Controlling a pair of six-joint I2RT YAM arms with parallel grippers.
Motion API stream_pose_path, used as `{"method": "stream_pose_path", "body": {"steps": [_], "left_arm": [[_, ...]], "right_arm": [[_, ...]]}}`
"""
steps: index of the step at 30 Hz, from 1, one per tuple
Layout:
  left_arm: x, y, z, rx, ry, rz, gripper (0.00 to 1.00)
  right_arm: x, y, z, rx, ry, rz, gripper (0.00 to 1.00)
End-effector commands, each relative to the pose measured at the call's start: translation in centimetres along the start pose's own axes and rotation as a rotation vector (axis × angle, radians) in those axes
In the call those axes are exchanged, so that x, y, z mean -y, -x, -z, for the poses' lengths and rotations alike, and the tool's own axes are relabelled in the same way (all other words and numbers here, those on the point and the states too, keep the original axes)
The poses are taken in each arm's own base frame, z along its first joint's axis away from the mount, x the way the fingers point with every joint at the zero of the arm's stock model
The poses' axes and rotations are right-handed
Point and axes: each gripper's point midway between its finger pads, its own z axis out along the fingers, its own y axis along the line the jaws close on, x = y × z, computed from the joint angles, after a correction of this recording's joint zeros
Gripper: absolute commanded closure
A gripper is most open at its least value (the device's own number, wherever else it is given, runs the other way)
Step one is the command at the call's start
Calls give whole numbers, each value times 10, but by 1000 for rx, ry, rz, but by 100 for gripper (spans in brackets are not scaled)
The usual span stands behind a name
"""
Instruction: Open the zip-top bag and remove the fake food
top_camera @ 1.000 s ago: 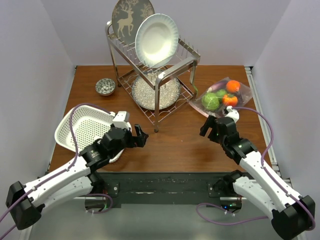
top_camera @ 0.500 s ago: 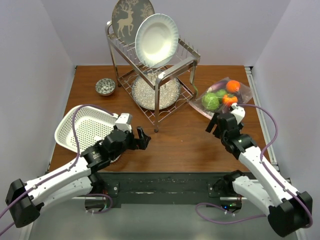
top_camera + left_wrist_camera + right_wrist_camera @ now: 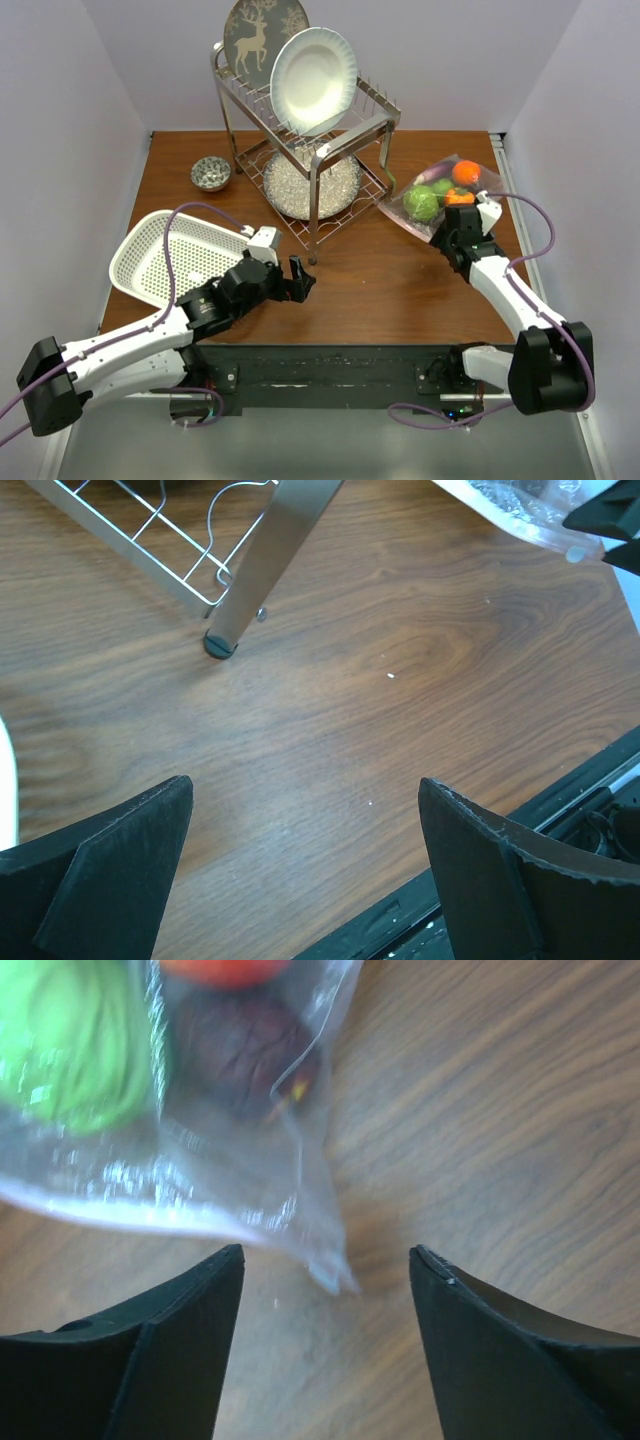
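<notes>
The zip-top bag (image 3: 440, 195) lies at the back right of the table with the fake food inside: a green cabbage-like ball (image 3: 421, 203), a lime (image 3: 442, 186) and orange fruits (image 3: 465, 172). My right gripper (image 3: 447, 230) is open at the bag's near edge. In the right wrist view the bag's clear corner (image 3: 330, 1260) lies between my open right gripper's (image 3: 328, 1252) fingers, untouched; the green ball (image 3: 60, 1040) and a dark purple piece (image 3: 240, 1055) show through the plastic. My left gripper (image 3: 300, 280) is open and empty over bare wood (image 3: 305, 785).
A metal dish rack (image 3: 310, 140) with plates stands at the back middle; its leg (image 3: 245, 590) is just ahead of my left gripper. A white perforated basket (image 3: 165, 255) lies at the left. A small patterned bowl (image 3: 211, 173) sits at the back left.
My right gripper has moved forward and right, up to the bag's near corner. My left gripper has moved right, toward the table's middle, away from the basket.
</notes>
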Motion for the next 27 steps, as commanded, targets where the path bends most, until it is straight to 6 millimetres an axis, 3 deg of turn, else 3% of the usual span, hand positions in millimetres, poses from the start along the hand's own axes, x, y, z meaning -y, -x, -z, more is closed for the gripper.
{"method": "stream_pose_path", "body": {"steps": [1,5,8,9,12,15,18,19,21,22,27], "left_arm": [[18,25,3,69,-50,18,2],[18,21,3,63,-55,20,5],[20,18,3,59,-71,26,7],[19,14,1,51,-70,25,9],[21,7,-1,39,-81,29,12],[26,4,-4,45,-104,47,16],[33,-3,-7,36,-127,64,19],[36,-3,-8,42,-140,71,20],[40,-13,-10,27,-160,76,25],[46,-12,-10,43,-185,86,26],[64,-32,-15,10,-239,80,35]], "right_arm": [[-18,32,-13,93,44,-67,37],[-20,31,-25,103,38,-65,45],[-23,21,-26,74,66,-70,72],[-23,19,-25,70,66,-81,88],[-21,10,-14,46,105,-105,100],[-27,-6,5,-10,197,-136,100],[-35,-33,28,-80,287,-157,100],[-38,-50,35,-114,313,-140,100],[-44,-61,54,-130,367,-170,100],[-46,-80,61,-169,392,-151,100],[-57,-116,91,-270,517,-209,100]]}}
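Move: The near corner of the zip-top bag's mouth lies about 3 cm ahead of the right hand's parted fingers, straight in line and some 2 cm lower. Inside the bag, the yellow-orange food is roughly 8 cm ahead and 1 cm left of that hand, the green cabbage 7 cm ahead and 9 cm left, the orange 14 cm straight ahead, all some 3 cm lower. From the left hand that corner is about 32 cm right, 11 cm ahead and 8 cm down. The bag's mouth corner is pinched by the right hand, which slides forward and slightly down over it, shuts its fingers, then pulls left and back some 14 cm, turning counter-clockwise and rolling its left side up, about 30 degrees in all. The left hand eases about 5 cm right, back and down towards the bag, its fingers closing part way. ##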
